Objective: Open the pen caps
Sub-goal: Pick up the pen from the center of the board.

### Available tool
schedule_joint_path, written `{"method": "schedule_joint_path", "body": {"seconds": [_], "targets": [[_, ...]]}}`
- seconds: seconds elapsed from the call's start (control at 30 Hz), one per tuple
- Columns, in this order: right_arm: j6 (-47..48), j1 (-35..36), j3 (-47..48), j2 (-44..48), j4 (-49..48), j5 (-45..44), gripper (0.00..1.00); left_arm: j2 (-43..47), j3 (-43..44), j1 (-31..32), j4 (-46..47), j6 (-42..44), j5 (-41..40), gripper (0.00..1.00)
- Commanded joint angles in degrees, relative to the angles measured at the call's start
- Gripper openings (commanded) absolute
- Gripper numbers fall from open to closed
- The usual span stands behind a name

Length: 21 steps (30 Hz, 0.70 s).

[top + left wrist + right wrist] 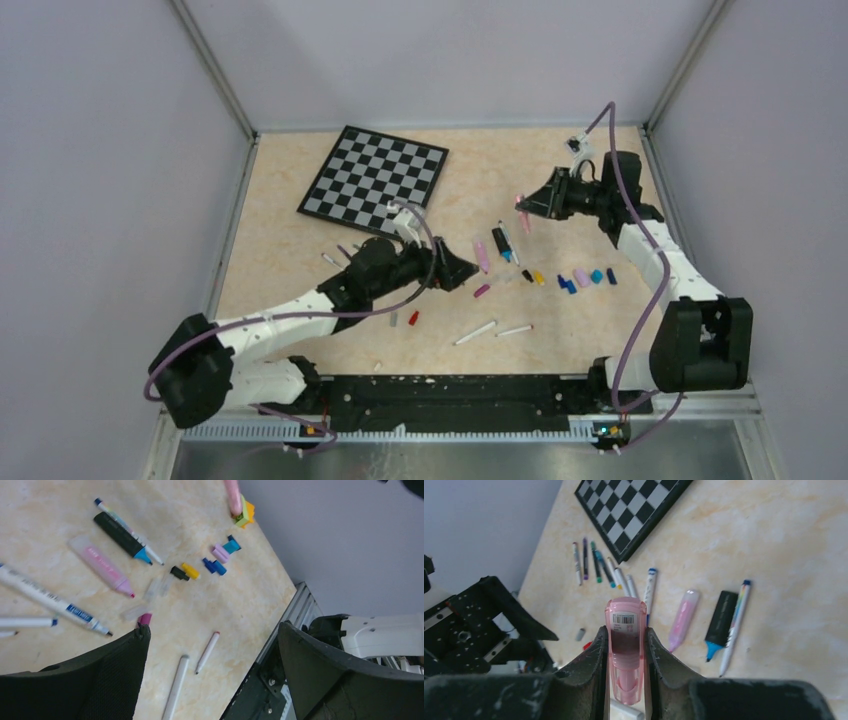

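Note:
My right gripper is shut on a pink pen. Its barcoded body points away from the wrist and its clear pink cap lies back between the fingers. In the top view this gripper hangs above the table's right half, the pen sticking out of it. My left gripper is open and holds nothing; in the top view it hovers mid-table. Loose pen caps lie in a row: black, yellow, blue, purple. Uncapped pens lie by them: pink, black, white.
A chessboard lies at the back left, with several thin pens along its near edge. A yellow-orange block sits beyond the caps. Two white pens and red and grey caps lie near the front rail.

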<state>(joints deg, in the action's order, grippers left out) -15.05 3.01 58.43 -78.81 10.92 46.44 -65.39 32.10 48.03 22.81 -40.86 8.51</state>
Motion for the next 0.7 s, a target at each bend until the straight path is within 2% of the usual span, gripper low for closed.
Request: {"method": "schedule_joint_path", "body": {"seconds": [0.0, 0.13, 0.47, 0.67], "targets": [[-16.3, 0.4, -6.0, 4.6, -13.2, 8.2, 0.0, -7.4, 8.0, 3.3, 6.0, -1.6, -3.2, 0.97], [-21.4, 0.6, -9.9, 7.2, -16.9, 9.4, 0.0, -13.2, 11.7, 5.9, 8.0, -3.4, -7.1, 0.93], [-23.4, 1.7, -14.7, 13.0, -19.4, 8.4, 0.0, -21.5, 21.2, 9.1, 8.6, -3.3, -15.0, 0.85], [-24.0, 1.8, -15.0, 13.9, -19.4, 8.7, 0.0, -23.9, 23.8, 9.9, 7.6, -3.8, -16.6, 0.74]]}}
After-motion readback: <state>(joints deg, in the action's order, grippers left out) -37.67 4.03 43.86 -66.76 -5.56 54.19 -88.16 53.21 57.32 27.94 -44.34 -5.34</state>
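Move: The pink pen, already held upright in the right hand, is about 13 cm ahead of the left hand, 11 cm to its right and roughly level. From the right hand, the left gripper waits some 13 cm back, 11 cm left and 2 cm lower. On the table 17 cm below the left hand, the uncapped pink highlighter lies 15 cm ahead and 4 right, the black highlighter 18 ahead and 8 right. Left hand goes 10 cm right, some forward, fingers narrowing; right hand brings the pink pen back 6 cm. ##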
